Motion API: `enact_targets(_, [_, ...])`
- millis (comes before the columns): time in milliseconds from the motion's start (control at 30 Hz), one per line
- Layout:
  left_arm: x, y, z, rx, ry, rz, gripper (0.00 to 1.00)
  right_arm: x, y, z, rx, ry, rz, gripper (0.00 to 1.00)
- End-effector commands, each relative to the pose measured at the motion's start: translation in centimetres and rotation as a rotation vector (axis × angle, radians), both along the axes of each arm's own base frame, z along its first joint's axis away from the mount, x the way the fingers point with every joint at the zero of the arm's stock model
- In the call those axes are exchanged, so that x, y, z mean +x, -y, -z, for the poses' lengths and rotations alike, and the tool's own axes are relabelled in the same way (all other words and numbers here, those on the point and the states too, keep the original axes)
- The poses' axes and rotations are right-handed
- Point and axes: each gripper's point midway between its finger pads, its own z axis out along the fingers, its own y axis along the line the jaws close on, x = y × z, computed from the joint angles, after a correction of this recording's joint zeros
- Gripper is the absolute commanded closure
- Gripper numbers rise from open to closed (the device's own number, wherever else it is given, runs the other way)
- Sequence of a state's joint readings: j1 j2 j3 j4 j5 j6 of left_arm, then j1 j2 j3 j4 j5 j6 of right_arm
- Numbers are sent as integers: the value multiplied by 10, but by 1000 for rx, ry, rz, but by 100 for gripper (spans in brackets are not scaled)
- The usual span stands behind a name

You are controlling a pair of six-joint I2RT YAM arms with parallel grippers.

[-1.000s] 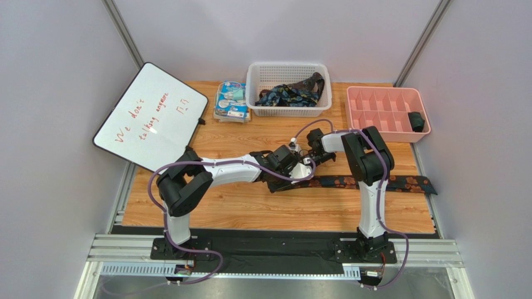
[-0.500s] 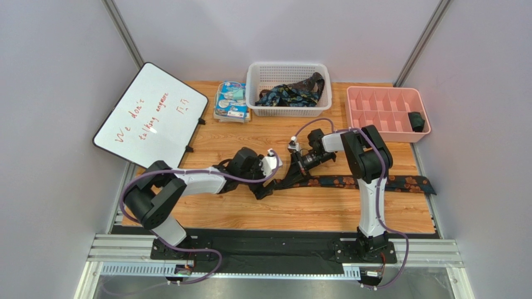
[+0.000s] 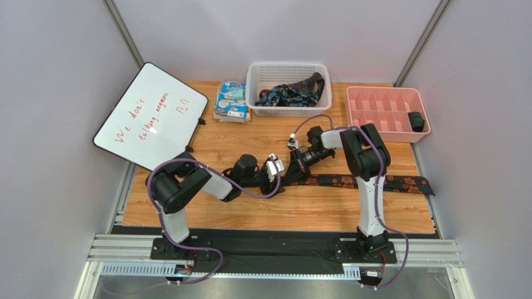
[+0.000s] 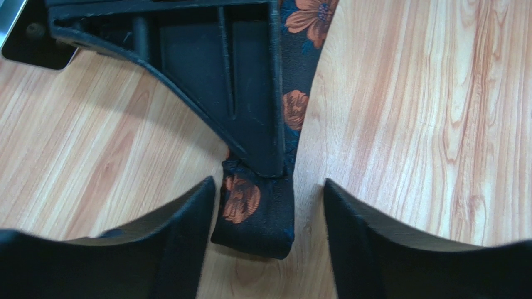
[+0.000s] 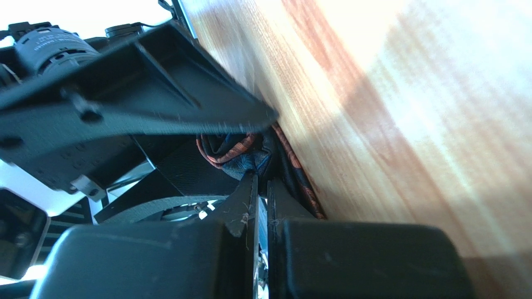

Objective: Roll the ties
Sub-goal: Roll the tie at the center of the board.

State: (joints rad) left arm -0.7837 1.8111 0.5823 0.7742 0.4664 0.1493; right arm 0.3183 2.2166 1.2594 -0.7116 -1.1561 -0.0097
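Observation:
A dark tie with orange-brown flowers (image 3: 374,182) lies flat across the right half of the wooden table. Its left end is folded over; in the left wrist view this folded end (image 4: 256,212) lies between my left gripper's open fingers (image 4: 187,243). My left gripper (image 3: 278,176) is low at that end, jaws apart and not touching the cloth. My right gripper (image 3: 293,167) reaches down from behind and is shut on the tie end; in the right wrist view its tips (image 5: 262,180) pinch the bunched fabric (image 5: 234,152). More ties (image 3: 288,94) lie in the white basket.
A white basket (image 3: 253,84) stands at the back centre, with a blue-white packet (image 3: 231,101) to its left. A pink divided tray (image 3: 381,109) at the back right holds a dark rolled tie (image 3: 416,121). A whiteboard (image 3: 150,115) leans at the left.
My left arm has turned its gripper and opened the jaws wider; its gripper now sits low at the tie's left end. My right gripper has stayed nearly in place, still pinching the tie.

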Motion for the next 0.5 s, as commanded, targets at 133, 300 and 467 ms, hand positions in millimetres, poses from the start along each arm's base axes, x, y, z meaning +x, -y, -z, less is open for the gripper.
enact_targets(133, [-13,2,17,144,88,116,58,-28,42,54,-298,-234,48,100])
enact_targets(300, [-14,-7,27,300,19,105,73,-5,41,17,-200,-106,81,81])
enact_targets(467, [-16,-12,23,449,-35,111,74,10,50,-16,-162,-12,131,58])
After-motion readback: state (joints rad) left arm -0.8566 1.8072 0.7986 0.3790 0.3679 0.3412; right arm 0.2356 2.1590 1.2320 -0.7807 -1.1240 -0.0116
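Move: The tie's rolled-up end sits almost at the left hand's fingertips, about 1 cm to their right and 1 cm lower, between the open fingers. From the right hand, that same roll is about 1 cm to the left and 1 cm below its shut tips. Counted from the left hand, the unrolled stretch of tie runs off rightward, its middle roughly level and 24 cm to the right, and the white basket stands some 29 cm straight ahead. The left hand closes its fingers from well open to about half that gap, taking the tie's roll by its two side edges, while it carries on about 2 cm to the right with a slight forward drift and rolls some 10 degrees, its left side rising. The right hand, shut with its tips on the roll's right part, draws away to the right along the tie by nearly 3 cm, keeps low at first and then rises about 1 cm as its fingers part to a bit under half open. ##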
